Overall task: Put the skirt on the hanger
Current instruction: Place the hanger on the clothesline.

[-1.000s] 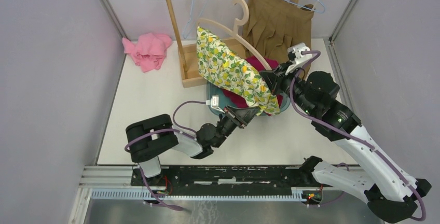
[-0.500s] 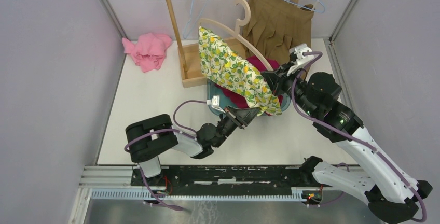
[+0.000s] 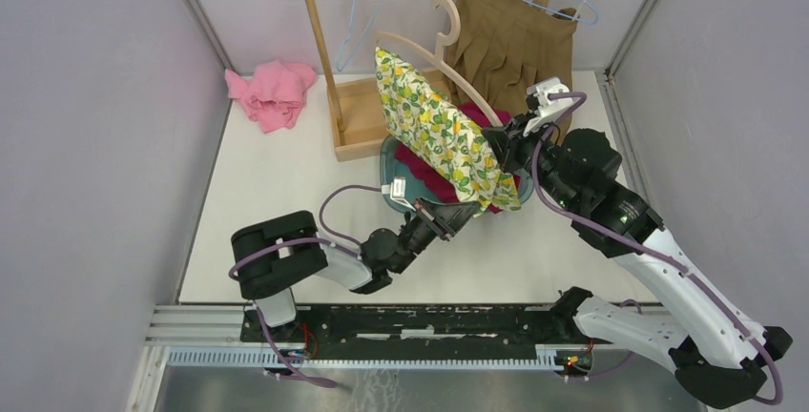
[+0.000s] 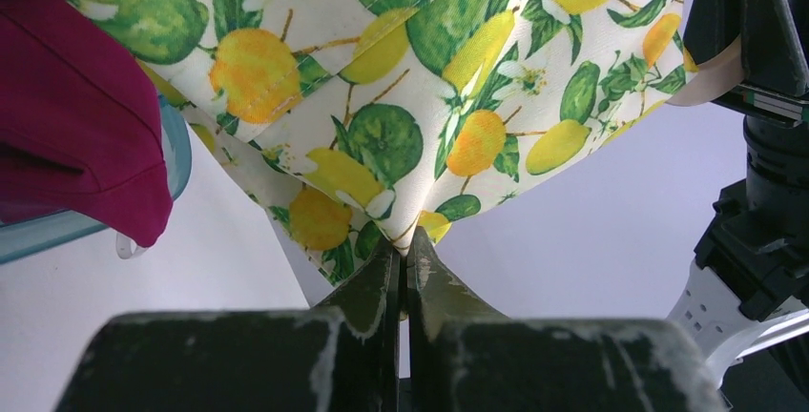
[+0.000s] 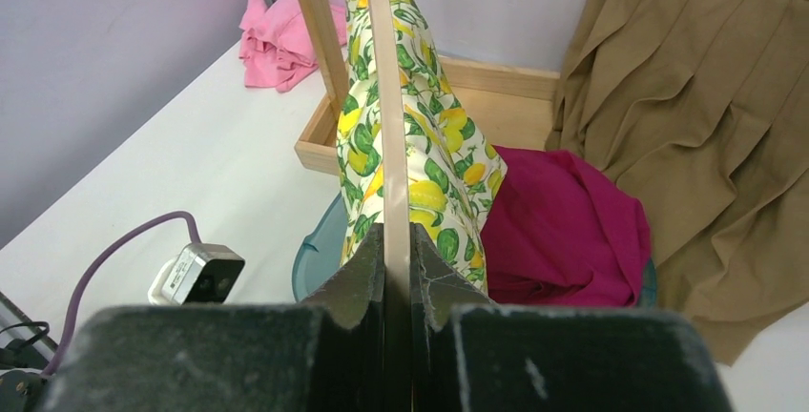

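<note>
The skirt [image 3: 441,135] is white with lemons and green leaves; it drapes over the pale wooden hanger [image 3: 431,52], which is held up in the air above the teal basket [image 3: 393,175]. My right gripper [image 3: 504,149] is shut on the hanger's lower arm [image 5: 390,116], and the skirt [image 5: 427,159] hangs on both sides of that arm. My left gripper [image 3: 456,218] is shut on the skirt's lowest corner [image 4: 412,231], pinching a fold of cloth between its fingertips.
A dark red garment [image 3: 427,168] fills the teal basket. A wooden rack [image 3: 355,112] stands behind with a tan pleated skirt [image 3: 513,35] on a blue wire hanger. A pink cloth [image 3: 272,90] lies at the back left. Grey walls close both sides.
My left gripper closed onto the skirt's lower corner. The hanger and skirt swung a little to the right and stand steeper.
</note>
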Motion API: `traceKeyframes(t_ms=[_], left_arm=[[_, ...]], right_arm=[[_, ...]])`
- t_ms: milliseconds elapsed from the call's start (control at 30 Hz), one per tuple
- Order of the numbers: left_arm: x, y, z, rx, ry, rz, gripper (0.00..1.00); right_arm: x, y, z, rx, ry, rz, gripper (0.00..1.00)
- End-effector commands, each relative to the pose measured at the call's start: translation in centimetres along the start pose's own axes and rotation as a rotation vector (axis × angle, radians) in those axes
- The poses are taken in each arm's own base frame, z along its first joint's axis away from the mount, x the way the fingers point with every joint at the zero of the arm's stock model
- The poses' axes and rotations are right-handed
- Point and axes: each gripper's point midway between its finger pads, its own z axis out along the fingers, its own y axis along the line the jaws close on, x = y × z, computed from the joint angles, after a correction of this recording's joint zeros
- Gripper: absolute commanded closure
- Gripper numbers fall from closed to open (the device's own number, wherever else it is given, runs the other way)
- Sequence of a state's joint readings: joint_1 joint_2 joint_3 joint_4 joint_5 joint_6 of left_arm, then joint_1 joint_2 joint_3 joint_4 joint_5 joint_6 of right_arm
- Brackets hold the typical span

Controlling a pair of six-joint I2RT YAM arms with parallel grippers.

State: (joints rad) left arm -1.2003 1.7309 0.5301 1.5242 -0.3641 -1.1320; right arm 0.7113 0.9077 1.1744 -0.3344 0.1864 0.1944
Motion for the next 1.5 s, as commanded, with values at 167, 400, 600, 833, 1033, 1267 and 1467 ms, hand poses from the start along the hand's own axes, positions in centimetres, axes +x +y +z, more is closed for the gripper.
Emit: traceKeyframes(t_ms=[167,400,600,833,1033,1267,1467], left_arm=[[1.6,0.5,-1.0,-0.006,0.047,-0.019,0.97],[1.9,1.0,-1.9,-0.022,0.06,-0.024,0.97],[1.7,0.4,-1.9,-0.016,0.069,0.0,0.88],[1.5,-0.7,-1.8,-0.126,0.169,0.19,0.4],[-1.3,-3.8,-2.9,-0.171,0.182,0.32,0.3],[-3.9,-4.0,-4.3,-0.299,0.188,0.44,0.22],[-6.4,-3.0,-5.3,-0.401,0.149,0.509,0.01]], right_arm=[[-6.8,-0.2,-0.7,0.023,-0.208,0.016,0.99],[-7.1,-0.6,-0.9,0.042,-0.215,0.007,0.99],[-6.6,-0.3,-0.8,0.024,-0.208,0.021,0.99],[-7.0,-1.3,-2.4,0.066,-0.216,-0.007,0.99],[-7.0,-2.8,-3.4,0.134,-0.209,-0.041,0.99],[-7.4,-4.4,-4.3,0.22,-0.203,-0.073,0.99],[-7.7,-5.7,-5.6,0.281,-0.192,-0.099,0.99]])
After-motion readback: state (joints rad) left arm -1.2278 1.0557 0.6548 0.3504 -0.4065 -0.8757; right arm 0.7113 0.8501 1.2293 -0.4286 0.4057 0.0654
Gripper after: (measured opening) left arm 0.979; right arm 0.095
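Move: The left hand pinches the lemon skirt's lower hem; the skirt's middle is about 15 cm ahead of it, 5 cm left and 7 cm up. The right hand holds the wooden hanger's near end, with the brown skirt on the line some 20 cm ahead, 6 cm right and slightly lower, and an empty blue hanger roughly 22 cm ahead and 18 cm left. The crimson cloth in the basin lies about 7 cm ahead of the right hand, 2 cm left and far below. Draw the left gripper down and slightly back with the hem still pinched, then open the fingers wide to let go and pull away up and left, about 6 cm to the left, rolling its left side up some 30 degrees. Once the hem is free, keep the right grip on the wooden hanger and carry it right towards the brown skirt's side, a little up, swinging it clockwise. ##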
